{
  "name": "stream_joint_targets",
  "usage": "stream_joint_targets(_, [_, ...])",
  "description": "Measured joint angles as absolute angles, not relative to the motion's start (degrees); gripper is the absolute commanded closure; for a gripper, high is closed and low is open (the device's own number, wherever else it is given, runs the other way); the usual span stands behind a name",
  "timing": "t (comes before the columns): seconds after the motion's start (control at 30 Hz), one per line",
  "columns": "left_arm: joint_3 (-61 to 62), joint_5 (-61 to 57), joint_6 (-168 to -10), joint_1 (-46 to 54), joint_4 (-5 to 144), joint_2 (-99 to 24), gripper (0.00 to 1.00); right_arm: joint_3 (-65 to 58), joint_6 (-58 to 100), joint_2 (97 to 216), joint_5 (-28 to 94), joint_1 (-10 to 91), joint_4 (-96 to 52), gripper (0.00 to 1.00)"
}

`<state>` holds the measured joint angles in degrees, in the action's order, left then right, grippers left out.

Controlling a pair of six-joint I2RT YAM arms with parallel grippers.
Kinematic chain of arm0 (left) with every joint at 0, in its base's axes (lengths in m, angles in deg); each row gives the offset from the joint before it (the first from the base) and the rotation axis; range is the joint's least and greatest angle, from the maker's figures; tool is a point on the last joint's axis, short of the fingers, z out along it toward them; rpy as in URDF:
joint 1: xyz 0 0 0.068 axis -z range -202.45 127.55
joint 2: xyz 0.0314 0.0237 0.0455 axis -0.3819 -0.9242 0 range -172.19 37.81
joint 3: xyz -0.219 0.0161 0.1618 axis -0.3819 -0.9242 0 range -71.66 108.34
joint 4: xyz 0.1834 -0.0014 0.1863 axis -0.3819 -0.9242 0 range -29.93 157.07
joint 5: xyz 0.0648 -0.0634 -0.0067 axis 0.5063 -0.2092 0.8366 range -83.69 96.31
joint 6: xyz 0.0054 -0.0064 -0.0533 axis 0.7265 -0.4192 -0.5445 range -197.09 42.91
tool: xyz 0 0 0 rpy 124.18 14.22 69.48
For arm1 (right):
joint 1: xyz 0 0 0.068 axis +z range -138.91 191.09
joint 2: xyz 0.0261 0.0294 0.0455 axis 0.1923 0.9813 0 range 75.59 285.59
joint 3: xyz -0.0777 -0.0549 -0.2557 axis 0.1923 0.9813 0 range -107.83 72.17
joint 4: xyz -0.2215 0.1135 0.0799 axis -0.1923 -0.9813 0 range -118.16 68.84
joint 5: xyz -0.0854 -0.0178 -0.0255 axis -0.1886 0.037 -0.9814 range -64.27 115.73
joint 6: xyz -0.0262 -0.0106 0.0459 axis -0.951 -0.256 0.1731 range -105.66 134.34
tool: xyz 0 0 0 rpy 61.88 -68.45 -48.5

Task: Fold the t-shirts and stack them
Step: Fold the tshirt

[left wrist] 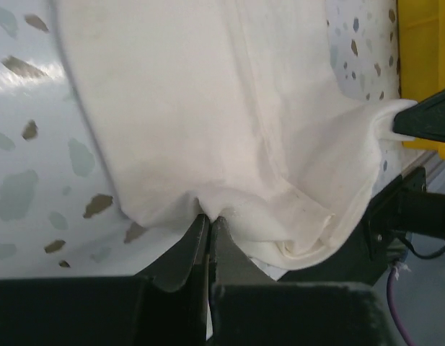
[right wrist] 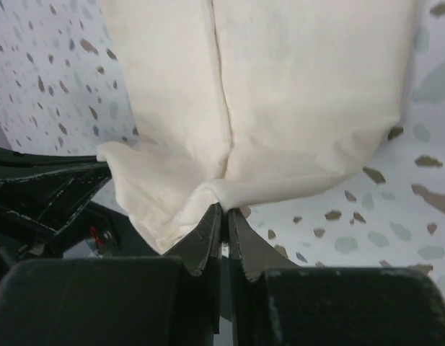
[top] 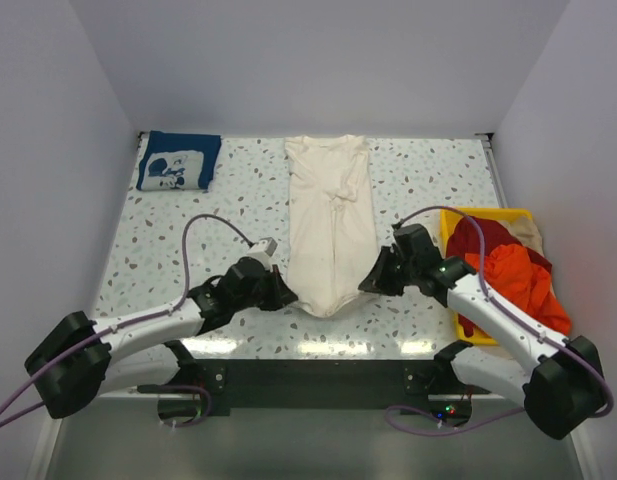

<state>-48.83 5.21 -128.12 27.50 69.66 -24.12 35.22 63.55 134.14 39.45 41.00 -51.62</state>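
Observation:
A long cream t-shirt [top: 330, 225], folded lengthwise into a narrow strip, lies down the middle of the table. My left gripper [top: 286, 295] is shut on the left corner of its near hem, and the cloth bunches at the jaw tips [left wrist: 209, 218]. My right gripper [top: 370, 282] is shut on the right corner of the same hem [right wrist: 224, 209]. Between the two grips the cream cloth [left wrist: 208, 108] [right wrist: 294, 94] sags. A folded navy t-shirt with white print [top: 178, 160] sits at the back left. The orange-red t-shirt [top: 518, 285] and a beige one [top: 528, 232] lie in the bin.
A yellow plastic bin [top: 488, 215] stands on the right side of the table, beside the right arm, and also holds a dark red cloth [top: 483, 240]. White walls enclose the speckled table [top: 188, 210] on three sides. Purple cables loop above both arms.

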Motion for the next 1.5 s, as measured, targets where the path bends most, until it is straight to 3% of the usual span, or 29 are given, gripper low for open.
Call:
stream_joint_targets(0.4, [-35.72, 3.15, -123.18, 15.09, 81.33, -43.38, 1.00, 26.45, 63.57, 153.57, 31.95, 33.02, -32.38, 1.00])
stream_joint_targets(0.77, [-22.43, 3.20, -122.94, 8.64, 83.78, -56.34, 1.00, 11.59, 60.86, 172.08, 32.98, 28.26, -27.84, 1.00])
stream_joint_targets(1.5, [-8.26, -0.41, -122.94, 1.78, 82.62, -71.46, 1.00, -0.06, 60.38, 184.15, 37.68, 21.46, -26.18, 1.00])
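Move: Both hands still pinch the hem of the cream t-shirt, lifted clear of the table. The bunched cloth mid-shirt, towards which the hem is taken, lies some 33 cm ahead and 14 cm right of the left hand, 6 cm lower; from the right hand, about 31 ahead, 7 left, 9 lower. The collar end is some 13 cm beyond it. The blue folded t-shirt lies about 42 ahead and 36 left of the left hand, the yellow bin 43 right and 4 ahead of the right hand. Forward together, quick at first and easing off, both hands carry the pinched hem nearly 30 cm over the shirt towards the bunched cloth, fingers staying shut. The left rises about 3 cm, then sinks again; the right stays nearly level, drifting a little right late on. The wrists turn some 20 degrees, left counter-clockwise and right clockwise, swinging the fingers more straight ahead and tipping them up slightly. ##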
